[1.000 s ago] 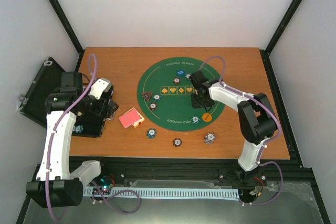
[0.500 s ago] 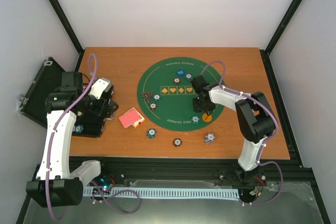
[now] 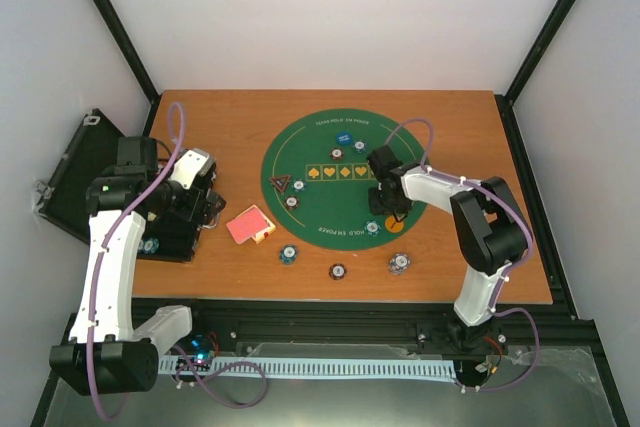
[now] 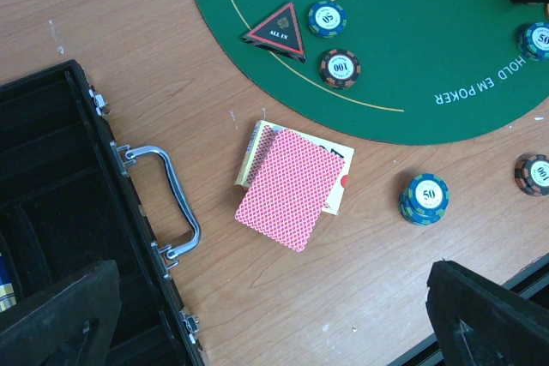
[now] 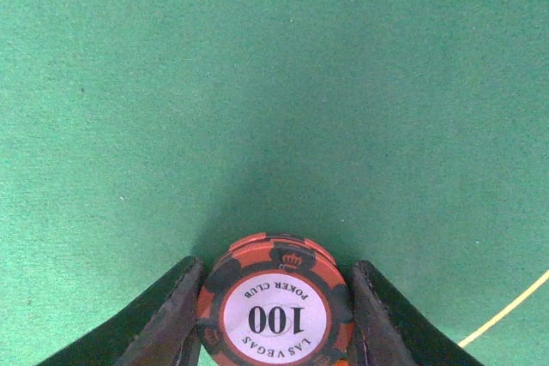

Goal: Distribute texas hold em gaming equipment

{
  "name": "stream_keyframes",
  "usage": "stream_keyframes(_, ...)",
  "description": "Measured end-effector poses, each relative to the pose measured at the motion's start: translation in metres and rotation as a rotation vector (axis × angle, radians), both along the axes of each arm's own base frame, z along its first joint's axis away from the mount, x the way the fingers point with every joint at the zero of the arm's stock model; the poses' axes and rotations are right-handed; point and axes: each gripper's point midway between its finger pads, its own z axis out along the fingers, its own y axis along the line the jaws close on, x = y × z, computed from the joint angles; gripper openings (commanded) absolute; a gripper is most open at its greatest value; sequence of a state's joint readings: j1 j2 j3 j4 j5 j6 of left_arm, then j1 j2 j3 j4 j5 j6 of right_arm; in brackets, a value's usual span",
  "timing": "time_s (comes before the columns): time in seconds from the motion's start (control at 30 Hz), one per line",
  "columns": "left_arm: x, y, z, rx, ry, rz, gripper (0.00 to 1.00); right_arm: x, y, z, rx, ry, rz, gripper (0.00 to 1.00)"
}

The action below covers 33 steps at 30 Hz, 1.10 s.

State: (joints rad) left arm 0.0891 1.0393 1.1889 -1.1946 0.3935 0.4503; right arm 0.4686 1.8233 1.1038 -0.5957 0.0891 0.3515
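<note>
In the right wrist view my right gripper (image 5: 274, 293) is shut on a small stack of red-and-black 100 poker chips (image 5: 274, 310) just over the green felt mat (image 5: 274, 83). From above, that gripper (image 3: 386, 201) sits on the right half of the mat (image 3: 300, 152), next to the orange button (image 3: 397, 227). My left gripper (image 4: 274, 332) stands open over bare wood by the case; its fingers (image 4: 489, 315) hold nothing. The red-backed cards (image 4: 287, 186) lie in front of it. The black triangle marker (image 4: 276, 30) and two chips (image 4: 340, 68) lie on the mat.
The open black case (image 4: 51, 212) with its metal handle (image 4: 167, 199) fills the left. A blue 50 chip stack (image 4: 425, 199) and other chips (image 3: 338, 271) (image 3: 399, 263) stand on the wood near the front edge. The blue button (image 3: 342, 138) lies at the mat's far side.
The right gripper has shifted a little toward the near edge of the mat and now partly covers the orange button. The left arm has not moved.
</note>
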Motion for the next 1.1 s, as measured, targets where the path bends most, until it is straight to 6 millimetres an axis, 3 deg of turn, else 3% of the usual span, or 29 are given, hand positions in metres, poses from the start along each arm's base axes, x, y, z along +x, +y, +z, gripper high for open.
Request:
stream_keyframes(0.23,0.000,0.000,0.000,0.000,0.000,0.000,1.00,0.001,-0.001,0.001,0.027,-0.018,-0.011,0.41)
stream_keyframes(0.37,0.000,0.000,0.000,0.000,0.000,0.000,1.00,0.001,-0.002,0.001,0.031,-0.016,-0.011,0.62)
stream_keyframes(0.43,0.000,0.000,0.000,0.000,0.000,0.000,1.00,0.002,-0.003,0.003,0.028,-0.015,-0.014,0.68)
stream_keyframes(0.63,0.001,0.000,0.000,0.000,0.001,-0.001,1.00,-0.004,-0.016,0.009,-0.012,0.007,-0.041,0.73)
stream_keyframes(0.77,0.002,0.000,0.002,0.003,-0.002,-0.004,1.00,-0.010,-0.022,0.035,-0.009,-0.030,-0.065,0.74)
stream_keyframes(0.93,0.002,0.000,0.002,0.005,-0.004,-0.009,1.00,-0.044,-0.028,0.063,0.028,-0.077,-0.094,0.75)
stream_keyframes(1.1,0.004,-0.001,0.001,-0.002,0.005,-0.012,1.00,-0.092,-0.022,0.063,0.049,-0.045,-0.086,0.76)
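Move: The black 100 chip is between the right fingertips, with its place on the green mat right under it, about 1 cm below the hand. From this hand, the orange button lies some 5 cm back and 2 cm right, the blue 50 chip about 6 cm back and 3 cm left, and the pale chip stack about 14 cm back and 4 cm right. From the left hand, the black chip is roughly 41 cm right, 8 cm ahead and 22 cm lower. Set the black chip free on the mat: keep the right hand low and spread the fingers from less than half open to about three quarters, easing a couple of centimetres right. Once clear, rise some 6 cm, then draw back about 9 cm over the orange button towards the pale chip stack, fingers staying open and pointing down. ##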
